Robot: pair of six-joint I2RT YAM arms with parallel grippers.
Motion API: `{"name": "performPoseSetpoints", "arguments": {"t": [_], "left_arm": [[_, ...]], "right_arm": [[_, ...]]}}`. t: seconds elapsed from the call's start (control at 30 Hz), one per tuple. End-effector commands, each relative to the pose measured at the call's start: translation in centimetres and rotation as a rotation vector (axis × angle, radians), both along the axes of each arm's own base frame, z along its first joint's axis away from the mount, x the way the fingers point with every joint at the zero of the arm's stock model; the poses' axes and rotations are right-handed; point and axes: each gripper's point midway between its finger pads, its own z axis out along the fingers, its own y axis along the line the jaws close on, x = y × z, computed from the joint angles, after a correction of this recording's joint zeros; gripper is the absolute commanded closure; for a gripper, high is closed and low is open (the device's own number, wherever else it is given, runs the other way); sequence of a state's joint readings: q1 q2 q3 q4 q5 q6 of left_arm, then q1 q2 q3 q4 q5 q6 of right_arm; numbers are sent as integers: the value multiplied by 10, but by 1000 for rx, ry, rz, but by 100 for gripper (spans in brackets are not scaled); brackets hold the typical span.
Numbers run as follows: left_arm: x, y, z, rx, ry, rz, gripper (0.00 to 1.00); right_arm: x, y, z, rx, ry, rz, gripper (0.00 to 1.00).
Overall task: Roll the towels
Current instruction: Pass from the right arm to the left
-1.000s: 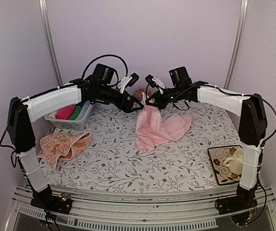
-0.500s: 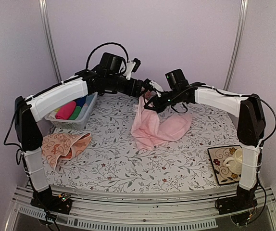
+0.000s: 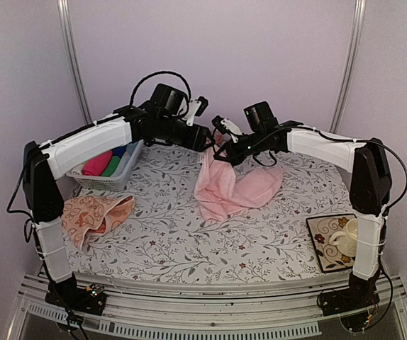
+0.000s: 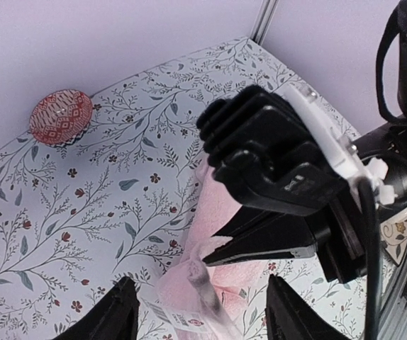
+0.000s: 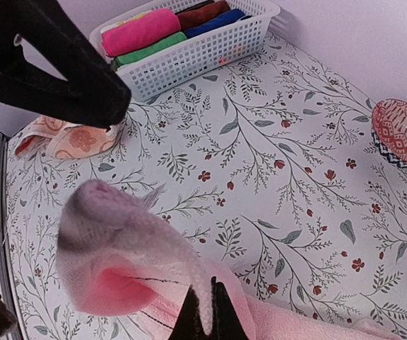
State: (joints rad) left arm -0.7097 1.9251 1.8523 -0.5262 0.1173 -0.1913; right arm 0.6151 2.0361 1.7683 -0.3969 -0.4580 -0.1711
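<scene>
The light pink towel hangs by one raised corner from my right gripper above the back middle of the table, and the rest of it lies bunched on the tablecloth. In the right wrist view that gripper is shut on the towel's edge. My left gripper is close beside it, open. In the left wrist view its fingers stand on either side of the hanging pink corner with gaps on both sides. The peach patterned towel lies crumpled at the left.
A white basket of rolled magenta, green and blue cloths stands at the back left. A red patterned bowl sits near the back wall. At the front right, a plate holds a mug. The back wall is close behind both grippers.
My left arm has stayed close to the right gripper, and its jaws have narrowed around the raised pink corner. The right gripper barely moved, still holding the towel.
</scene>
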Motion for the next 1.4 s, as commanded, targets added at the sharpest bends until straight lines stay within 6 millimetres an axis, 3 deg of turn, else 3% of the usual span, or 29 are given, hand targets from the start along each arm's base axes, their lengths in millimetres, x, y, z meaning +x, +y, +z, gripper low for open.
{"name": "performPoseSetpoints", "arguments": {"t": [0.0,0.1,0.47,0.87,1.17,1.37], "left_arm": [[-2,-8,-22,29,59,-11,39],[3,-11,-35,28,90,-14,40],[13,-7,-25,3,82,5,62],[18,4,-5,-17,42,15,67],[22,2,7,-53,24,-7,69],[22,1,4,-57,34,-17,81]], "right_arm": [[2,4,6,10,-6,-4,99],[1,3,5,8,-7,-2,98],[1,4,2,4,-9,3,99],[3,3,-7,-14,-1,-2,98],[3,3,-11,-19,5,-2,99],[3,3,-13,-23,7,-1,99]]}}
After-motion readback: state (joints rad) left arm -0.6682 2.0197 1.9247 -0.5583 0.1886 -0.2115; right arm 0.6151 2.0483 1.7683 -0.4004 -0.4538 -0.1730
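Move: Just ahead of the left hand, about 2 cm forward, 2 cm right and 3 cm lower, stands the pink towel's flap; from the right hand, which already grips the towel beside it, the flap lies some 5 cm left, 1 cm forward and 2 cm up. From the left hand, the towel's spread part lies about 6 cm ahead, 15 cm right and 25 cm down, and the red bowl roughly 32 cm ahead, 3 cm right and 23 cm down. Sinking about 5 cm with a slight forward drift and fingertips tipping down a few degrees, the left hand brings its open fingers either side of the flap, then rises back some 2.5 cm, ending about 2 cm farther forward. Its fingers narrow in stages from over half open to about a fifth. The right hand keeps its shut grip on the towel and practically holds still. ##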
